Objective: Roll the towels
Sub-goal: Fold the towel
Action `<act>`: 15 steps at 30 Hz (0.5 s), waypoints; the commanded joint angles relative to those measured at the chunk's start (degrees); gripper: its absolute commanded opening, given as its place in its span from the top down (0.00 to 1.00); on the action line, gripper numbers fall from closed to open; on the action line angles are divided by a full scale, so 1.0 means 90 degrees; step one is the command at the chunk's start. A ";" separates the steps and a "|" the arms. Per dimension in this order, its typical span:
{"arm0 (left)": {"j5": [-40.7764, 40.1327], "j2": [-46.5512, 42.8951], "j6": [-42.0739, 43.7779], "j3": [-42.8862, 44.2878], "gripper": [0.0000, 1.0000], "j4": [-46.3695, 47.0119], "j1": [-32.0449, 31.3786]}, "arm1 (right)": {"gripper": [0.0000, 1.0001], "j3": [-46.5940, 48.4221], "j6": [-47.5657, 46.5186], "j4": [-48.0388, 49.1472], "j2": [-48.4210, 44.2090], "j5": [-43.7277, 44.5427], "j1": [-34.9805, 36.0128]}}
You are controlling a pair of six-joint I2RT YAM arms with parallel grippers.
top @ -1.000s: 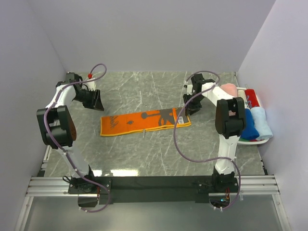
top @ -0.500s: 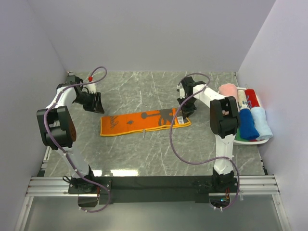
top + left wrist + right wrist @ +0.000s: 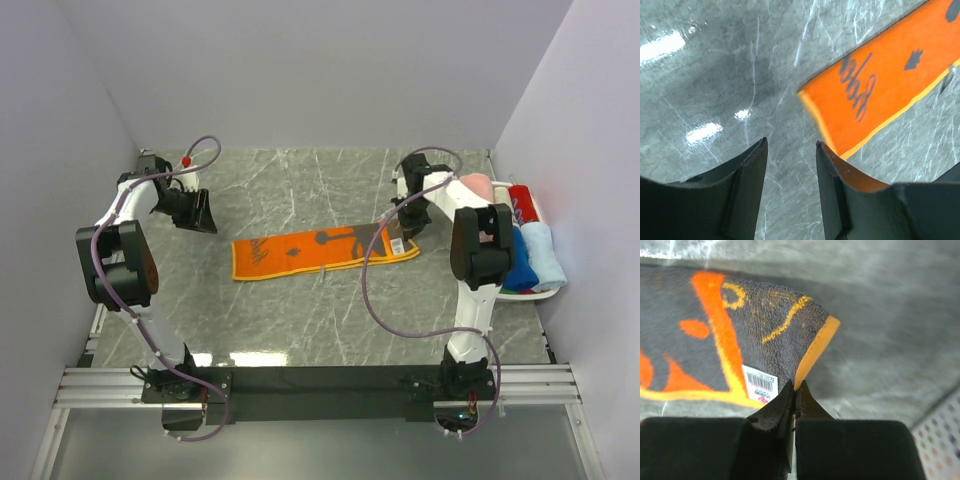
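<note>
A grey-and-orange towel lies flat and long across the middle of the table. My right gripper is shut on the orange hem at its right end. In the right wrist view the jaws pinch that hem beside a white barcode label on the towel. My left gripper stands open just beyond the towel's left end. In the left wrist view the towel's orange end with dark lettering lies ahead and to the right of the open gripper, which holds nothing.
A white basket stands against the right wall. It holds rolled towels: pink, red, blue and pale blue. Walls close in the table on the left, back and right.
My right gripper has shut on the towel's right hem and drawn the whole towel a little to the right. The left arm has stayed where it was.
</note>
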 commanded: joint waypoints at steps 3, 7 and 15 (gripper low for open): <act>0.0097 -0.0275 -0.0142 0.0262 0.49 0.0131 0.0020 | 1.00 0.0481 -0.0127 -0.0479 -0.0593 -0.0020 0.0114; 0.0175 -0.0353 -0.0181 0.0233 0.20 0.0199 0.0020 | 1.00 0.0716 -0.0029 -0.0665 -0.0584 -0.0284 0.0367; 0.0195 -0.0305 -0.0220 0.0380 0.00 0.0092 0.0029 | 1.00 0.1096 0.0254 -0.0861 -0.0242 -0.0743 0.1012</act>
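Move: The right fingers are already shut on the folded towel's right end, close above the table. The towel's middle lies about 20 cm to their left and 3 cm back, 2 cm lower; its small grey tag is some 20 cm left and 9 cm back. The pink towel roll stands about 17 cm right and 7 cm ahead. From the left hand the folded towel's middle is roughly 25 cm right, 4 cm back and 8 cm below. Keep the right gripper shut on the towel's right end and lift it about 5 cm; let it drift a centimetre right at first, then sweep it some 7 cm left, back over the towel towards its middle, with a slight counter-clockwise turn. Meanwhile spread the empty left fingers fully open, holding that hand nearly in place. ##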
